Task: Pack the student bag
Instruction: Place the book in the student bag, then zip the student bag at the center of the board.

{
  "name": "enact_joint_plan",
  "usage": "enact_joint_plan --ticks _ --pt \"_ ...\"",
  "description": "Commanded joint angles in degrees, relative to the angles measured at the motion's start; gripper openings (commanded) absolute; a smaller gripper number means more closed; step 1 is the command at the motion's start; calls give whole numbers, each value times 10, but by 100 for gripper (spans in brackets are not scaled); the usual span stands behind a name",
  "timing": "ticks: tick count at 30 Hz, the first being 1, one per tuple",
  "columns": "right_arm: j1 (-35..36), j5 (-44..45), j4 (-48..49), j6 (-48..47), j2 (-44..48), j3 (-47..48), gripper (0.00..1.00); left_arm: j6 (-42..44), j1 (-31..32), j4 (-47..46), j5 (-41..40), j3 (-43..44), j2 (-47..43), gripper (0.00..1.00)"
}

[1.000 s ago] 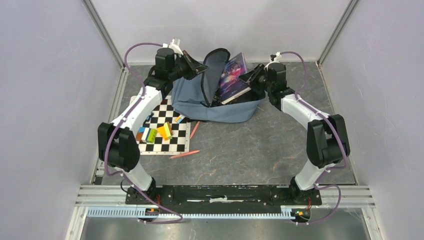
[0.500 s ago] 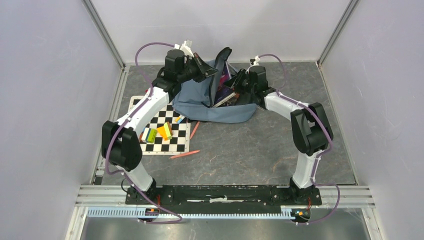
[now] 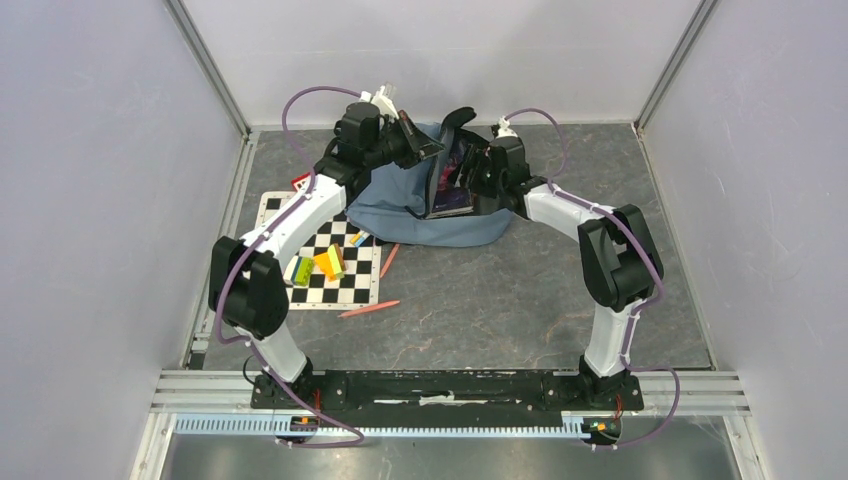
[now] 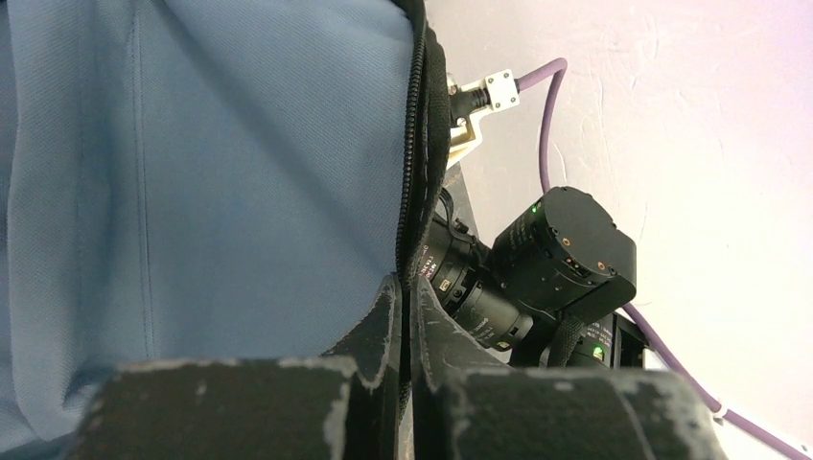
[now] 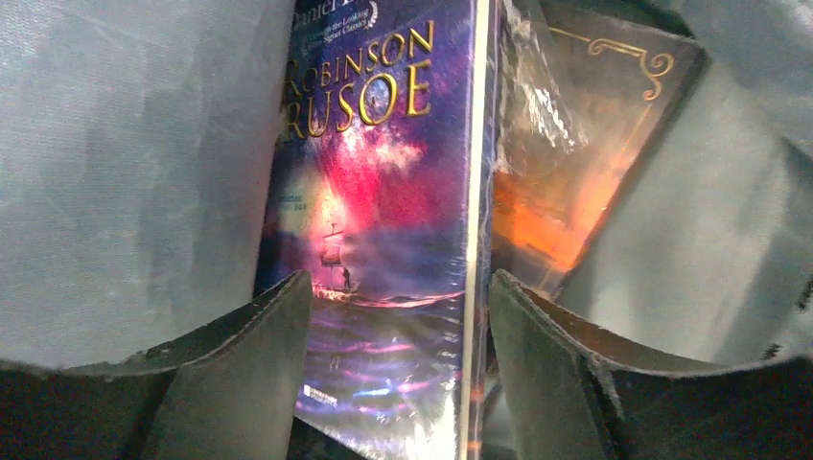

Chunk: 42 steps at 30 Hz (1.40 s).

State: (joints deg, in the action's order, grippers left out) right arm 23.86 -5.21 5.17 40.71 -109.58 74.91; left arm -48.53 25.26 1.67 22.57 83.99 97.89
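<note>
The blue-grey student bag [image 3: 420,218] lies at the back of the table with its main opening up. My left gripper [image 3: 432,150] is shut on the bag's dark zipper edge [image 4: 414,172] and holds that flap up; the fabric [image 4: 192,172] fills the left half of the left wrist view. My right gripper [image 3: 462,172] is inside the opening, open. A purple "Robinson Crusoe" book [image 5: 383,192] stands between its spread fingers [image 5: 249,355], inside the bag. A second, plastic-wrapped book [image 5: 566,163] with orange art sits just behind it against the grey lining.
A chequered mat [image 3: 340,290] lies left of the bag with several coloured blocks [image 3: 318,265] on it. Two orange pens [image 3: 368,308] [image 3: 388,258] lie by the mat's right edge. A small red thing [image 3: 300,182] shows at the mat's far corner. Enclosure walls stand close behind.
The book went from sticking out of the bag to down inside it. My right gripper followed it in and opened. My left gripper carried the flap to the right.
</note>
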Motion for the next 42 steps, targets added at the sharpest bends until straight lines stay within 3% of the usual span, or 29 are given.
enact_joint_plan --ticks 1,9,16,19,22,23,24,25,28,33,38,42 --pt "-11 26 8 -60 33 19 74 23 4 -19 9 -3 -12 2" --pt "-45 26 15 -80 59 -15 74 39 6 -2 13 -5 -7 2" --pt "-76 110 -44 -181 138 -20 90 137 40 99 -23 21 15 4" --pt "-105 145 -96 -213 180 -31 98 183 69 135 -39 30 27 15" --pt "-152 143 -130 -215 223 -55 98 217 94 166 -33 44 45 30" --pt "-171 146 -139 -203 237 -66 98 224 102 171 -27 47 49 43" --pt "-191 146 -146 -189 252 -78 98 229 109 173 -28 46 49 65" --pt "-209 127 -148 -181 267 -90 98 232 117 171 -31 43 46 77" --pt "-255 70 -142 -174 298 -114 98 238 129 149 -34 30 24 96" --pt "-248 -52 -57 -192 338 -152 94 214 121 119 -52 10 -19 100" --pt "-140 -44 -50 -281 334 -107 93 147 73 118 -69 -39 -57 100" --pt "-70 -83 -40 -315 300 -81 93 91 30 144 -138 -100 -102 100"
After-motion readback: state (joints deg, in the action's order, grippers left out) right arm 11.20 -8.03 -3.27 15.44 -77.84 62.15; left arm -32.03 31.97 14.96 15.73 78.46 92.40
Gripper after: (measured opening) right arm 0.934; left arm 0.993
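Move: My left hand pinches the bag flap's zipped edge; the book inside the bag lies about 6 cm ahead of it, 4 cm right and some 20 cm below. From my right hand, already open inside the mouth, the book's middle is about 2 cm ahead, 3 cm left and 5 cm down. The held flap edge is roughly 6 cm left of my right hand, 3 cm back and 15 cm up. The bag's near rim lies about 10 cm back, 2 cm left and 4 cm down. I draw my right hand out of the bag and away from the book, about 27 cm right and 10 cm up, fingers widening, then swing it halfway back left. My left hand carries the flap edge down, back and to the right, rolling its left side up some 20 degrees, opens wide to let go, then rises slightly and returns left. ##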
